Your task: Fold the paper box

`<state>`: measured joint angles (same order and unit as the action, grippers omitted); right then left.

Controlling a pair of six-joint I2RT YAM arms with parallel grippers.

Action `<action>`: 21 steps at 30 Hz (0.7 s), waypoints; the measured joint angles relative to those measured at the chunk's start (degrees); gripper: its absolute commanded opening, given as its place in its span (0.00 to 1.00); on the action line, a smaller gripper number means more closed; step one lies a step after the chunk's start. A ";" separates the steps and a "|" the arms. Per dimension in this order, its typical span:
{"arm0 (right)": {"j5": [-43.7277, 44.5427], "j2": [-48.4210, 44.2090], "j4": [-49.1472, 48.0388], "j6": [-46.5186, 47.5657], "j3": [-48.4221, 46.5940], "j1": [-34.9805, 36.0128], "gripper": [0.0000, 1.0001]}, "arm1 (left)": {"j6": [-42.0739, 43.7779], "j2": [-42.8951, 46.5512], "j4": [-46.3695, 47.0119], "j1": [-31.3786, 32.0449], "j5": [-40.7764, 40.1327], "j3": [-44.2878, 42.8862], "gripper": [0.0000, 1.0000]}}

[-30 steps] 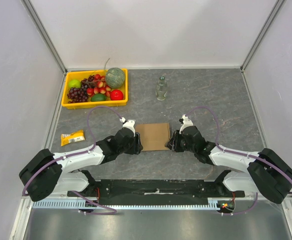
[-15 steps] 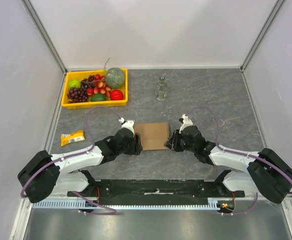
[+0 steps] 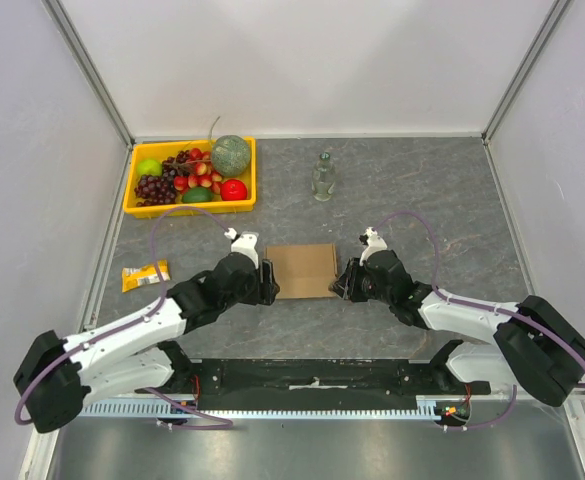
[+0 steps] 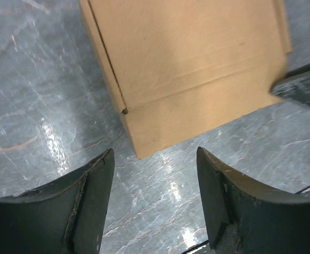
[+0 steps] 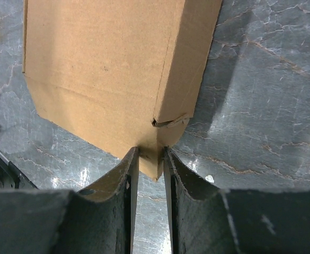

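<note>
The paper box [image 3: 305, 271] is a small flat brown cardboard mailer lying between both arms in the middle of the table. My right gripper [image 5: 150, 156] is shut on the box's [image 5: 112, 69] near corner, with the cardboard edge pinched between its fingers [image 5: 128, 174]. In the top view that gripper [image 3: 344, 285] sits at the box's right edge. My left gripper [image 4: 155, 159] is open with only bare table between its jaws, just short of the box's [image 4: 186, 58] corner. From above, the left gripper [image 3: 268, 283] stands off the box's left edge.
A yellow tray [image 3: 130, 193] of fruit stands at the back left. A small glass bottle [image 3: 322, 177] is upright behind the box. A yellow snack packet [image 3: 146, 274] lies at the left edge. Grey walls close in the table on three sides.
My left gripper has let go of the box's left edge, opened wider and drawn back to the left. The right gripper and the box have stayed put.
</note>
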<state>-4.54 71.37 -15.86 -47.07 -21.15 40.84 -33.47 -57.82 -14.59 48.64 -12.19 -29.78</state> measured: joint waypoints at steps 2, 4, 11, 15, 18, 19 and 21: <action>-0.07 0.04 0.00 0.04 0.00 -0.15 0.31 | 0.68 2.27 -1.27 0.00 -0.52 -1.73 0.63; -0.15 0.15 0.00 0.09 0.00 -0.22 0.31 | 1.92 3.65 -1.77 -0.02 -1.42 -4.33 0.59; -0.22 0.83 0.00 0.15 -0.33 -0.52 0.31 | 9.16 -2.16 3.06 -4.72 -0.72 -14.56 0.44; -0.22 1.46 -0.26 0.17 -0.96 -0.57 0.31 | 12.24 -10.75 7.63 -11.61 5.11 -17.64 0.43; -0.24 2.14 -0.55 0.17 -1.29 -0.57 0.31 | 14.36 -17.49 8.70 -14.62 8.50 -21.05 0.40; -0.31 2.40 -0.83 0.20 -1.36 -0.57 0.31 | 14.88 -19.28 8.81 -14.93 9.51 -22.34 0.39; -0.63 2.93 -1.16 0.20 -1.53 -0.59 0.31 | 16.11 -23.58 9.22 -15.04 12.00 -25.99 0.38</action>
<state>-5.17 74.30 -17.02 -46.87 -22.68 40.25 -17.37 -81.41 -5.37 33.61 -0.19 -55.77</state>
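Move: The paper box's middle is about 4 cm ahead of the left hand, 7 cm to its right and 5 cm below. From the right hand, at the box's near-right corner, that middle is some 4 cm ahead and 8 cm left, about level. The bottle stands roughly 24 cm ahead of the left hand and 12 cm right; the yellow fruit tray is about 26 cm ahead and 17 cm left. Both lie some 4 cm lower. The right hand keeps its fingertips on the box's near-right corner, nudging forward and left by barely 1 cm. Touching nothing, the left hand rises and swings forward over the box's left part towards its far edge, some 15 cm out and 8 cm up net, easing down and veering right at the end, fingers tipping up about 10 degrees and closing partway. ##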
